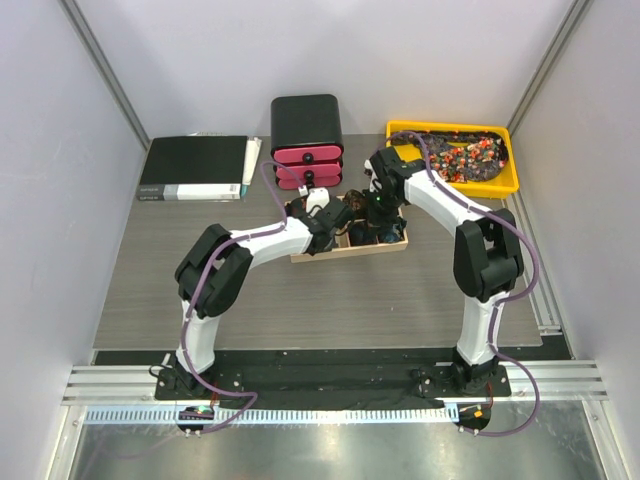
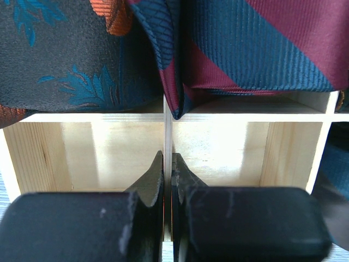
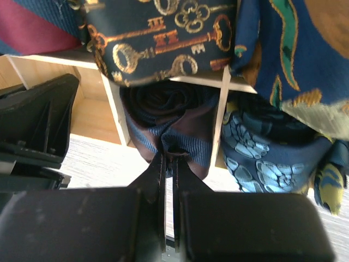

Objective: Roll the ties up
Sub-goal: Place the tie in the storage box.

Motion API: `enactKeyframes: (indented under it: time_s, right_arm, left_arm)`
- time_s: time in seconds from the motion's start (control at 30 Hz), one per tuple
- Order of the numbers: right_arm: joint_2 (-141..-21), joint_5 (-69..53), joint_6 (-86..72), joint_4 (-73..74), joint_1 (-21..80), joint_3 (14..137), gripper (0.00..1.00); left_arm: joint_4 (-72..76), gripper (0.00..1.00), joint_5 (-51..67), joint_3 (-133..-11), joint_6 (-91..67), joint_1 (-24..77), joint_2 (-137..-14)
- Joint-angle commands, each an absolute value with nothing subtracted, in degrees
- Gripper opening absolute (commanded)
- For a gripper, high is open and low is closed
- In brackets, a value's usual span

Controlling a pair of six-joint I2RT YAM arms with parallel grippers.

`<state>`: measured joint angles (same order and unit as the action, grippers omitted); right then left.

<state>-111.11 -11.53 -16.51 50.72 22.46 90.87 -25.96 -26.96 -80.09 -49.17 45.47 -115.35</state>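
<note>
A wooden compartment box [image 1: 340, 252] in the middle of the table holds several rolled ties. My left gripper [image 1: 330, 222] is at the box's left part, shut [image 2: 168, 159] on a thin wooden divider [image 2: 168, 131], with two bare compartments on either side. Beyond them lie a dark tie with teal leaves [image 2: 65, 54] and a navy-maroon striped tie [image 2: 262, 43]. My right gripper [image 1: 378, 215] is shut [image 3: 169, 157] on a fold of a navy-maroon striped rolled tie [image 3: 169, 117] sitting in a compartment. A key-patterned tie [image 3: 163, 38] and a blue pebble-patterned tie [image 3: 262, 158] are its neighbours.
A yellow tray [image 1: 400, 130] at the back right holds a heap of loose patterned ties [image 1: 465, 155]. A red and black case [image 1: 307, 140] stands behind the box. A black folder [image 1: 195, 167] lies at the back left.
</note>
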Motion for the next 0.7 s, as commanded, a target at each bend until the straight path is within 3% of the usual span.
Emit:
enactKeyframes:
  time_s: [0.0,0.07,0.3,0.47,0.67]
  right_arm:
    - [-113.28,-12.13,-17.49,50.63,22.32,92.11,0.01]
    - [-113.9,-12.92,-17.31,50.19,22.24,92.72,0.01]
    - [-111.72,-17.57,-17.31,49.83,22.32,95.88,0.48]
    - [-107.15,-20.65,-16.17,49.75,22.32,99.31,0.63]
    - [-102.75,-25.83,-13.36,49.66,22.32,102.74,0.95]
  left_arm:
    - [-26.81,0.0,-22.59,-76.47,-51.94,47.02,-117.33]
    - [-26.72,0.0,-22.41,-76.29,-51.94,47.02,-117.33]
    - [-27.77,0.0,-23.2,-75.06,-49.41,46.76,-115.05]
    - [-30.14,0.0,-23.64,-71.91,-46.15,43.69,-111.72]
    - [-31.46,0.0,-22.77,-65.58,-37.37,38.25,-104.51]
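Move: The right hand still pinches the dark rolled tie, already in its near-row compartment of the storage box, the tie's middle some 2 cm below and 1 cm ahead. The blue flowered tie is 7 cm to its right and 1 cm ahead, the key-pattern tie about 7 cm straight ahead. From the left hand, shut on a near-row divider, the dark tie lies about 10 cm right and level ahead; the striped tie, 6 cm ahead, 3 cm right. The right hand lets go of the rolled tie: after settling barely half a centimetre lower, its fingers spread nearly wide, and it lifts clear, rising some 6 cm while drifting left and a little forward. The left hand keeps its pinch on the wooden divider and, late on, drags the box about 4 cm left and 2 cm back. ##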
